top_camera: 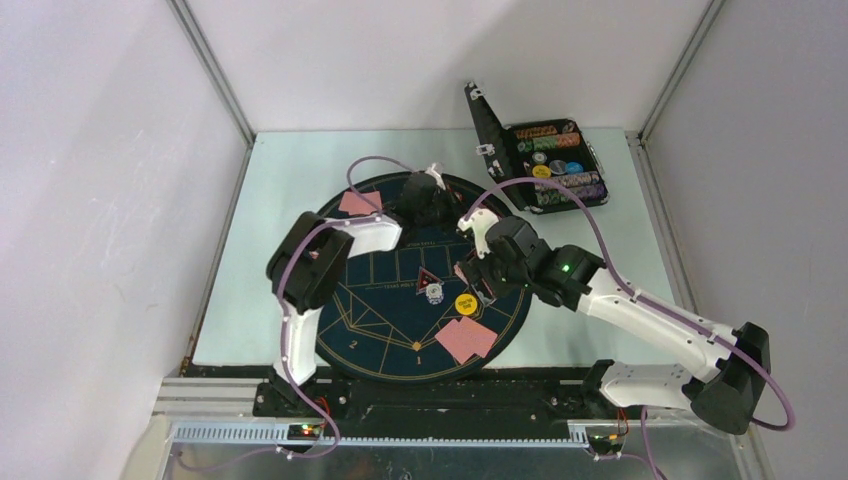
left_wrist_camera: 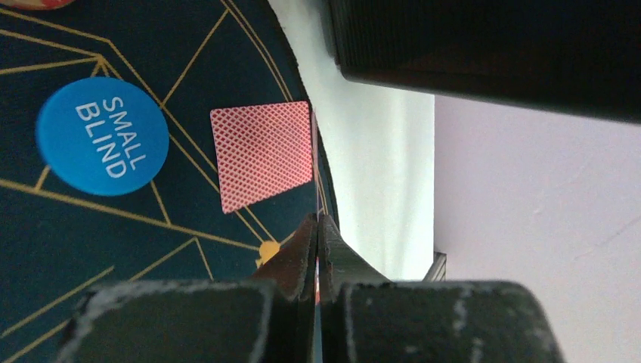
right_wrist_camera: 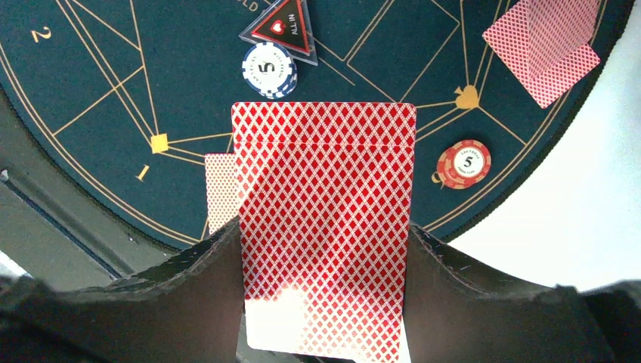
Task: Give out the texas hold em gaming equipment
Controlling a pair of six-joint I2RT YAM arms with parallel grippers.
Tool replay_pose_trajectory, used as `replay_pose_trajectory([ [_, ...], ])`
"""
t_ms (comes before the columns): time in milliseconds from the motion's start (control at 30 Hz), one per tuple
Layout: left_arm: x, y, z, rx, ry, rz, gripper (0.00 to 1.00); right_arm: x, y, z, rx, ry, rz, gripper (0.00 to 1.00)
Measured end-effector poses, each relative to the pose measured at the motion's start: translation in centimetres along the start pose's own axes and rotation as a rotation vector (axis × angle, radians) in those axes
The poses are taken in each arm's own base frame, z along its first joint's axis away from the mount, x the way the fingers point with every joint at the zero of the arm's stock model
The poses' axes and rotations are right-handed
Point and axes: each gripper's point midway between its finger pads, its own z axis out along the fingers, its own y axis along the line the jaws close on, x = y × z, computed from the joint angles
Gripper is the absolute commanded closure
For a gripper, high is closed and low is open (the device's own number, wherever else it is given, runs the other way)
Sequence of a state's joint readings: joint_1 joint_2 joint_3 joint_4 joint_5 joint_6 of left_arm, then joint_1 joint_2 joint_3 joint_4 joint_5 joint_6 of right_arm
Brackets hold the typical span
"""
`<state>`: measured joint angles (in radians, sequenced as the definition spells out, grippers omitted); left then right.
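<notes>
On the round mat [top_camera: 375,330] lie pink-red-backed playing cards: one lot at the far left [top_camera: 360,203] and one near the front edge [top_camera: 465,340]. My left gripper [left_wrist_camera: 316,223] is over the mat's far side, shut on a single card seen edge-on [left_wrist_camera: 314,162]. Beside it are a blue "small blind" disc [left_wrist_camera: 102,136] and a face-down card [left_wrist_camera: 261,155]. My right gripper [right_wrist_camera: 323,231] hovers over the mat's right half, its jaws clamped on the sides of a stack of cards [right_wrist_camera: 325,174]. Below it are a triangular marker [right_wrist_camera: 281,26], a blue-white chip [right_wrist_camera: 268,69], a red chip [right_wrist_camera: 463,164] and two cards [right_wrist_camera: 540,45]. A yellow disc [top_camera: 465,304] lies mid-mat.
A black hinged case [top_camera: 545,150] stands open at the back right, with rows of chips inside. White walls close in the table on the left, back and right. The arms' bases and a metal rail [top_camera: 400,432] run along the near edge.
</notes>
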<state>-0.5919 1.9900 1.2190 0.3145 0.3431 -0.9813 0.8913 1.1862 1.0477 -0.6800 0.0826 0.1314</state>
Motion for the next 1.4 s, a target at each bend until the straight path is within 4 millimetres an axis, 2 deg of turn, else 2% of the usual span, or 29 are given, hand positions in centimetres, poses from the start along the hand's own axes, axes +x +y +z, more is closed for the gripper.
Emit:
replay_pose_trajectory([
  [100,1.0,1.0,2.0,-0.02,0.029,-0.023,0.98,-0.1,-0.2,0.0,0.002,-0.002,0.009,1.0],
  [167,1.6,1.6,2.5,-0.045,0.042,-0.031,0.85,-0.1,-0.4,0.0,0.004,-0.003,0.013,1.0],
  [200,1.8,1.9,2.7,-0.059,0.047,-0.034,0.74,-0.1,-0.4,0.0,0.004,-0.003,0.015,1.0],
  [300,2.2,2.1,2.7,-0.084,0.06,-0.027,0.61,-0.1,-0.5,0.0,0.002,-0.004,0.02,1.0],
  [400,2.4,2.4,2.7,-0.102,0.067,-0.018,0.42,-0.1,-0.6,0.0,0.001,-0.004,0.021,1.0],
  [533,2.8,2.5,1.5,-0.135,0.09,0.01,0.18,-0.1,-0.5,0.0,0.0,-0.003,0.021,1.0],
  [633,2.5,1.2,-1.3,-0.132,0.071,0.053,0.02,-0.1,-0.5,0.0,0.0,-0.003,0.021,1.0],
  [800,0.9,-1.8,-8.1,-0.121,-0.033,0.127,0.0,-0.1,-0.5,-0.1,-0.001,-0.004,0.021,1.0],
  [833,0.8,-1.3,-9.8,-0.132,-0.056,0.133,0.0,-0.2,-0.5,-0.1,-0.001,-0.004,0.021,1.0],
  [867,-0.1,-2.2,-11.3,-0.113,-0.093,0.137,0.0,-0.2,-0.5,-0.1,-0.003,-0.005,0.021,1.0],
  [933,-1.1,-1.3,-14.1,-0.12,-0.16,0.134,0.0,-0.2,-0.4,-0.1,-0.006,-0.005,0.021,1.0],
  [1000,-1.4,0.5,-17.1,-0.165,-0.217,0.129,0.0,-0.2,-0.4,-0.1,-0.008,-0.006,0.02,1.0],
  [1033,-1.3,1.3,-18.4,-0.185,-0.238,0.129,0.0,-0.2,-0.3,-0.1,-0.01,-0.005,0.018,1.0],
  [1100,-0.4,1.4,-20.5,-0.174,-0.25,0.156,0.0,-0.1,-0.1,-0.2,-0.015,-0.005,0.012,1.0],
  [1200,1.7,-0.9,-22.6,-0.039,-0.223,0.214,0.0,-0.1,0.5,-0.2,-0.032,-0.005,-0.008,1.0],
  [1267,2.8,-2.8,-23.2,0.072,-0.195,0.244,0.0,-0.1,1.0,-0.2,-0.048,-0.005,-0.022,1.0],
  [1400,4.9,-4.5,-23.0,0.202,-0.115,0.274,0.0,-0.1,1.8,-0.2,-0.073,-0.006,-0.038,1.0],
])
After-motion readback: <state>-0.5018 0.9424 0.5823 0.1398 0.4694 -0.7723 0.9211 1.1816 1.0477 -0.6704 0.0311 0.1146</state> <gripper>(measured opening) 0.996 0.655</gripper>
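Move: Just beyond the shut left fingers, which hold one playing card nearly flat, lies the seat's first card, about 5 cm right, 1 cm back and 8 cm below. The blue small blind button is about 3 cm left and 1 cm ahead of that hand; the upper red chip is some 5 cm ahead and 4 cm left. The deck in the right gripper sits 13 cm straight back and 4 cm higher. From the right hand, the seat's card is roughly 13 cm ahead, 2 cm right, 15 cm below. Lowering the held card about 4 cm and slightly right over the seat's card, the left hand opens fully and lets go of it, then rises some 15 cm while pulling back and left, clear of the seat. Its fingertips tilt up about 20 degrees, and near the end it swings slightly right again, wide open, facing the deck. The right gripper keeps hold of the deck, easing a little back and left late on. ##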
